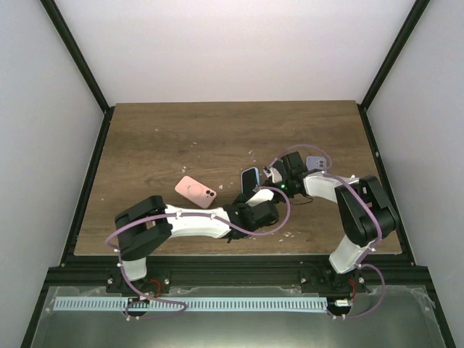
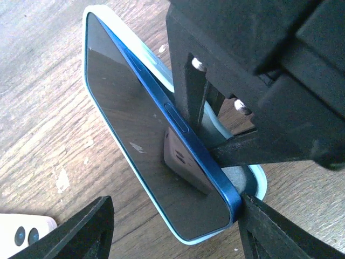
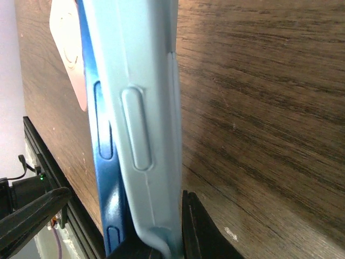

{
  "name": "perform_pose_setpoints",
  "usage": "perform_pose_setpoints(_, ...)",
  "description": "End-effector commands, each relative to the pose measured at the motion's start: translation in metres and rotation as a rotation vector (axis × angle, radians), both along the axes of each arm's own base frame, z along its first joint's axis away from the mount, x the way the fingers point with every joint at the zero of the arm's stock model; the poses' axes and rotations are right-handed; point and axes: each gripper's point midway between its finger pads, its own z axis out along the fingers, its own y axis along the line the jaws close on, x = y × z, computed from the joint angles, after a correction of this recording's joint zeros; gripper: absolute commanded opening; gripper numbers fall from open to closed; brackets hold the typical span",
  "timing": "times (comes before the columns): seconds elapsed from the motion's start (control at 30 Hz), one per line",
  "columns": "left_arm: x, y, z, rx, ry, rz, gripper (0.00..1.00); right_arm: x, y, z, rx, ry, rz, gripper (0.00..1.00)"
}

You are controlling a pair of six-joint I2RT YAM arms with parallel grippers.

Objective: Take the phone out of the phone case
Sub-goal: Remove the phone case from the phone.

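Observation:
A blue phone (image 2: 140, 140) with a dark screen is held tilted, screen up, partly levered out of a light blue phone case (image 2: 156, 56). One long side of the phone is free of the case and the far side still sits in it. My right gripper (image 3: 161, 245) is shut on the case's rim, and its black body (image 2: 259, 81) looms behind the phone. My left gripper (image 2: 175, 208) is open around the phone's lower end. One fingertip (image 2: 269, 226) touches the blue corner while the other stands apart. From above, the phone (image 1: 250, 177) is between the two grippers.
A pink phone (image 1: 196, 191) lies flat camera-side up, left of the grippers, and its corner (image 2: 21, 234) is near my left finger. A small lilac-grey device (image 1: 316, 162) lies beyond the right arm. Pale crumbs dot the wooden table (image 1: 159, 138).

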Motion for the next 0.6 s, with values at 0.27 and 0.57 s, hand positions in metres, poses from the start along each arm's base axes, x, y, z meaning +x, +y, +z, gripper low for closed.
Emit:
perform_pose_setpoints(0.27,0.020,0.014,0.011,0.130,-0.154,0.058,0.54,0.000,0.017,0.027,0.156,0.028,0.063,0.01)
perform_pose_setpoints(0.57,0.037,0.025,0.032,0.231,-0.307,0.100,0.41,-0.014,0.024,0.031,0.241,0.095,0.121,0.01)
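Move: The left hand's open fingers straddle the near end of the phone, whose middle lies about 4 cm ahead, 1 cm left and 2 cm below; the blue phone case under it sits some 4 cm ahead, straight in line and 3 cm below. The pink phone lies roughly 18 cm left of the left hand, 2 cm ahead and 6 cm lower. From the right hand, shut on the case's right side, the phone's middle is about 4 cm left and 1 cm ahead, at roughly its height. With its right-hand finger still tucked between the phone's near right corner and the case, the left hand lifts about 1.5 cm and eases 1 cm forward, its fingers tipping up some 10 degrees while they close by about a third around the phone's near end. The right hand keeps the case's right side pinched shut and travels with it, about 1.5 cm left and 1 cm up, its wrist rolling slightly so that its left side rises. ##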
